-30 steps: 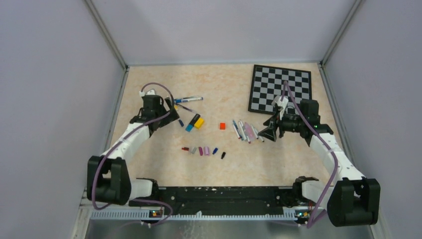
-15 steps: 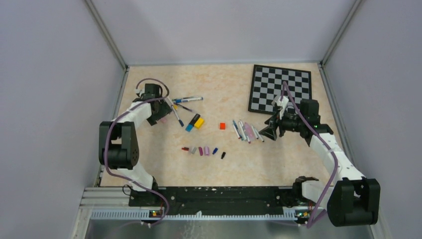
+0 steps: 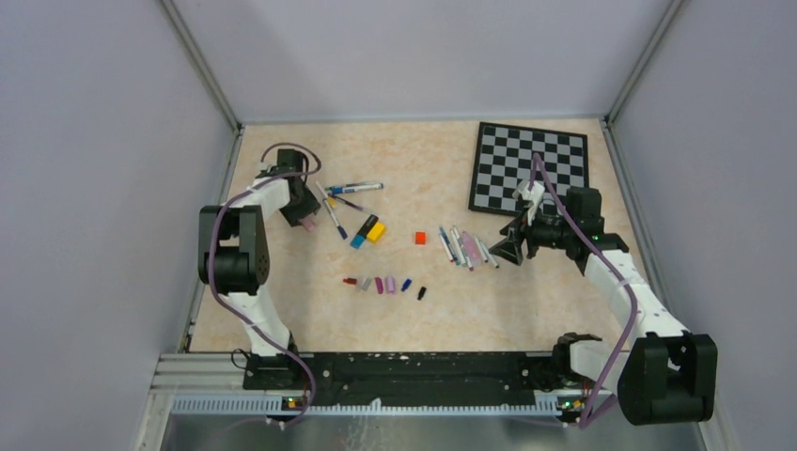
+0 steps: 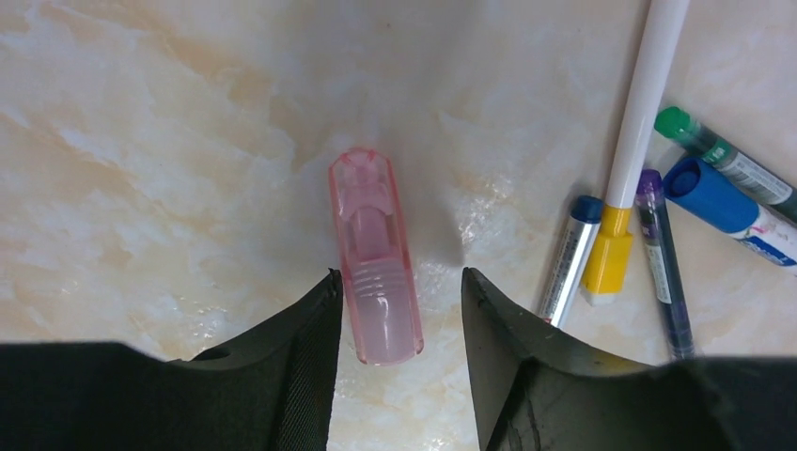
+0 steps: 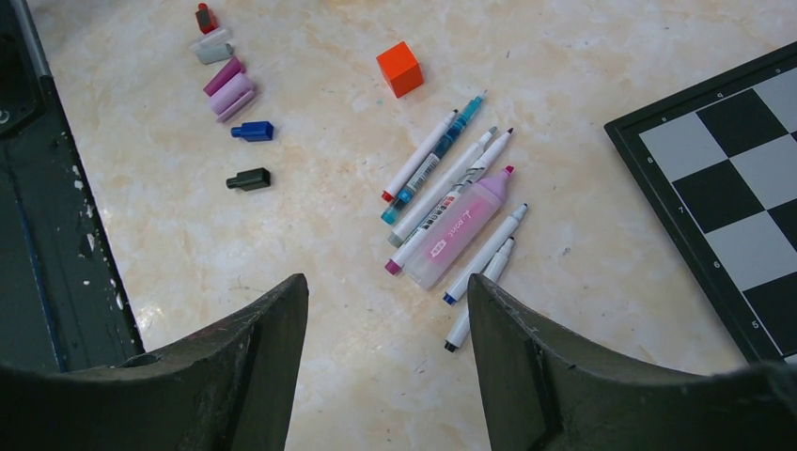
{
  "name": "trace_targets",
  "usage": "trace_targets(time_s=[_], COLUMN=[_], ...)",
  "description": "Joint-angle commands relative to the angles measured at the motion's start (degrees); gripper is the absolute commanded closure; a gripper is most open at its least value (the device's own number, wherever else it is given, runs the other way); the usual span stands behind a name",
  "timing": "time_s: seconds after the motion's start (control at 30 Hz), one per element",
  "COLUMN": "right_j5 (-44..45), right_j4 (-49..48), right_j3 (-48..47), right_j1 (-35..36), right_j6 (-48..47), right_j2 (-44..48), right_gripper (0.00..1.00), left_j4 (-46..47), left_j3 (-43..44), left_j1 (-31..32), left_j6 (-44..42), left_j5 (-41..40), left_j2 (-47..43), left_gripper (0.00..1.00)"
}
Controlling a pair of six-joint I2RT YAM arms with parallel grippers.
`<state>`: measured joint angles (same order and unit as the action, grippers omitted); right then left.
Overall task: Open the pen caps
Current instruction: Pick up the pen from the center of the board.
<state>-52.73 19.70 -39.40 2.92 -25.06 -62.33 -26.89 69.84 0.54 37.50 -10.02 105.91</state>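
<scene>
A translucent pink pen cap (image 4: 376, 249) lies flat on the table between the jaws of my left gripper (image 4: 400, 274), which is open; the left finger (image 4: 315, 319) is almost against it. In the top view this gripper (image 3: 303, 210) is at the far left by a loose group of pens (image 3: 343, 197). My right gripper (image 5: 387, 282) is open and empty, hovering just near of a cluster of several uncapped pens (image 5: 451, 202). A row of removed caps (image 5: 230, 89) lies further left, seen mid-table in the top view (image 3: 385, 284).
A white pen with a yellow end (image 4: 630, 141) and blue, green and purple pens lie right of the left gripper. Cyan and yellow caps (image 3: 367, 235) and a red cube (image 3: 420, 238) sit mid-table. A chessboard (image 3: 531, 169) lies far right.
The left arm's elbow has swung up and a little to the right, and its gripper has shifted slightly over the pink cap. The right arm has hardly moved.
</scene>
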Motion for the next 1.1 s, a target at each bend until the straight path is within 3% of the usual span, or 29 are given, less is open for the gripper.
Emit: trace_targets(time_s=[0.0, 0.47, 0.8, 1.07], right_j5=[-0.44, -0.18, -0.18, -2.42], right_j4=[-1.47, -1.26, -1.15, -0.46], right_j3=[-1.04, -1.21, -1.13, -0.69], right_j1=[-0.54, -0.54, -0.54, -0.54], right_j6=[-1.25, -1.46, -1.55, -2.51], right_j2=[-0.28, -0.32, 0.13, 0.74], right_gripper=[0.38, 0.38, 0.38, 0.38], left_j4=[-4.31, -6.58, -6.71, -2.34], left_j3=[3.78, 4.25, 3.85, -0.05], left_j1=[-0.18, -0.18, -0.18, -0.18], left_j6=[-0.66, -0.22, -2.17, -4.19], left_j5=[-1.93, -1.73, -0.98, -0.46], left_j2=[2.41, 4.54, 2.91, -6.03], left_gripper=[0.48, 0.52, 0.69, 0.79])
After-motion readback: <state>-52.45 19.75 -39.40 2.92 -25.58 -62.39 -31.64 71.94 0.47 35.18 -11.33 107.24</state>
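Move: The pink pen lies almost in the left hand's open fingers: about 1 cm ahead of the hand point, 1 cm left and 1 cm down, still untouched. From the left hand, the white pen with the yellow cap lies about 8 cm ahead and 5 cm right; the blue-capped pen some 1 cm ahead and 8 cm right. From the idle right hand, the pink pen is roughly 16 cm ahead, 48 cm left and 13 cm down. The left hand settles about 1 cm down over the pink pen, easing slightly left and then about 1 cm back, while its fingers tip about 5 degrees nearer to straight down. Its fingers close from a little over half open to about a third, pinching the pen across its width on the half nearer the hand, and with the grip made the hand starts to rise, by only about half a centimetre. ##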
